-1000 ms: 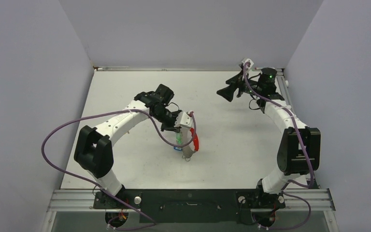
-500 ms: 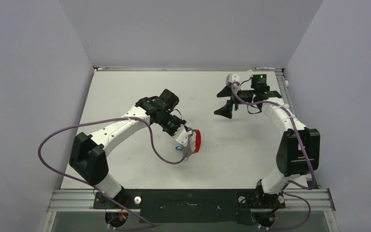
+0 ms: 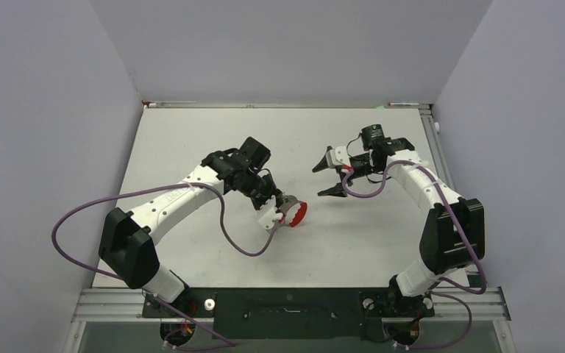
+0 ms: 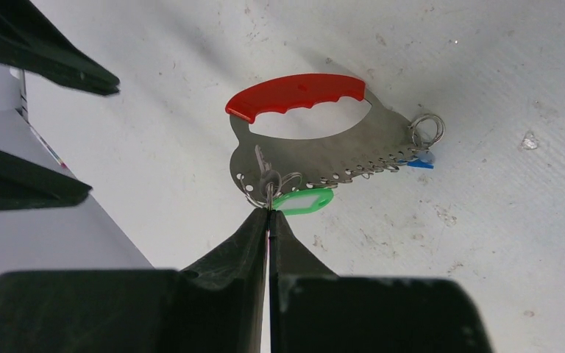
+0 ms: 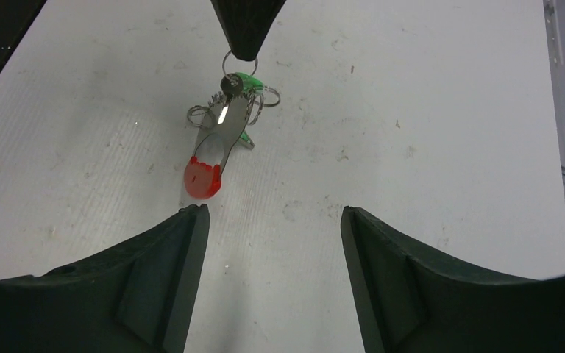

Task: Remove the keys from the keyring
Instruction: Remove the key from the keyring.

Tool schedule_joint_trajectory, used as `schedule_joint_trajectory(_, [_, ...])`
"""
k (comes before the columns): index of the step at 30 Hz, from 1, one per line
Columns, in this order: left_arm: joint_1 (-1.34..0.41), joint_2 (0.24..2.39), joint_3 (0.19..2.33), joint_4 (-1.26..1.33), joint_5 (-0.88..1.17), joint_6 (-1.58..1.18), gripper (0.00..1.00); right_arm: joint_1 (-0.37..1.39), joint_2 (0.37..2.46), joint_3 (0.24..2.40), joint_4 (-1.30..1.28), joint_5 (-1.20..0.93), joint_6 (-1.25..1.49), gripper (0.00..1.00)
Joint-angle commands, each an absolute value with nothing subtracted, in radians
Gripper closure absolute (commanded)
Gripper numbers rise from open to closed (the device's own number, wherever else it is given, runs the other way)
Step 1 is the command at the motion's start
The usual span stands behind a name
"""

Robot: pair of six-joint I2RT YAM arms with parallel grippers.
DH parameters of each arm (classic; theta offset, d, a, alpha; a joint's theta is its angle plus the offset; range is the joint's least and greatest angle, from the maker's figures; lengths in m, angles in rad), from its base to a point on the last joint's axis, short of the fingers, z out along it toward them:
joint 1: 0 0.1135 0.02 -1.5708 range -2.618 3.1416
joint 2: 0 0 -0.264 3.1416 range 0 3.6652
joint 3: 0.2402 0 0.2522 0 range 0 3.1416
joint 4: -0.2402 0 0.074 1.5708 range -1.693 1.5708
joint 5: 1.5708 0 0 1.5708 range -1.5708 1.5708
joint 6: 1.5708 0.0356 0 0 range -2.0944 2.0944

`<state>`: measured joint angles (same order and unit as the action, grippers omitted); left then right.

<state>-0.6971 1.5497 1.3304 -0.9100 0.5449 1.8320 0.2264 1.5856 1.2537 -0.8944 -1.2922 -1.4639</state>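
The keyring [image 4: 316, 151] is a flat silver plate with a red curved strap [image 4: 294, 92], hanging above the table. A small silver key [image 4: 263, 170] and a green tag [image 4: 303, 200] hang at its edge, and a blue tag [image 4: 419, 163] shows at the far end. My left gripper [image 4: 268, 211] is shut on a small wire ring at the plate's edge, beside the green tag. From above, the left gripper [image 3: 283, 206] holds the keyring [image 3: 298, 213] at mid-table. My right gripper [image 3: 318, 182] stands open to its right, empty and apart from it. In the right wrist view the keyring [image 5: 219, 140] hangs ahead of that gripper [image 5: 274, 212].
The white table [image 3: 191, 140] is walled by grey panels on the left, back and right. A metal rail [image 3: 287, 301] with both arm bases runs along the near edge. Purple cables loop from both arms over the table.
The left gripper has carried the keyring a little right and turned it more level. The right arm has swung down and left toward the keyring, its jaws narrowing somewhat.
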Motion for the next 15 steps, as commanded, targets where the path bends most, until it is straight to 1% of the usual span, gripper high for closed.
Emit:
schedule_joint_trajectory(1, [-0.710,1.497,1.312,-0.906,0.575,1.950,1.00,0.312,1.553,1.295,-0.675,-1.239,-1.264,0.34])
schedule_joint_trajectory(3, [-0.710,1.500,1.312,-0.925,0.572,1.956,1.00,0.315,1.560,1.296,-0.580,-1.216,-1.151,0.34])
schedule_joint_trajectory(7, [-0.706,1.498,1.299,-0.937,0.563,1.981,1.00,0.340,1.567,1.307,-0.566,-1.182,-1.165,0.35])
schedule_joint_trajectory(9, [-0.702,1.500,1.298,-0.921,0.568,1.980,1.00,0.381,1.564,1.292,-0.484,-1.128,-1.112,0.36])
schedule_joint_trajectory(12, [-0.694,1.509,1.297,-0.934,0.561,2.030,1.00,0.429,1.568,1.288,-0.513,-1.121,-1.168,0.35])
schedule_joint_trajectory(15, [-0.692,1.506,1.283,-0.925,0.560,2.052,1.00,0.461,1.573,1.289,-0.585,-1.132,-1.266,0.38])
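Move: The right hand, jaws open, goes for the key and its ring at the closed left fingertips: about 8 cm to its left, 4 cm back and a few centimetres lower. From the left fingertips the key sits roughly 2 cm right and 2 cm below, the green tag about 2 cm back, 1 cm right and 3 cm below, and the keyring's red handle some 5 cm right, 4 cm back and 8 cm below. The right hand slides about 5 cm left towards the key, jaws open, while the left keeps its pinch. ##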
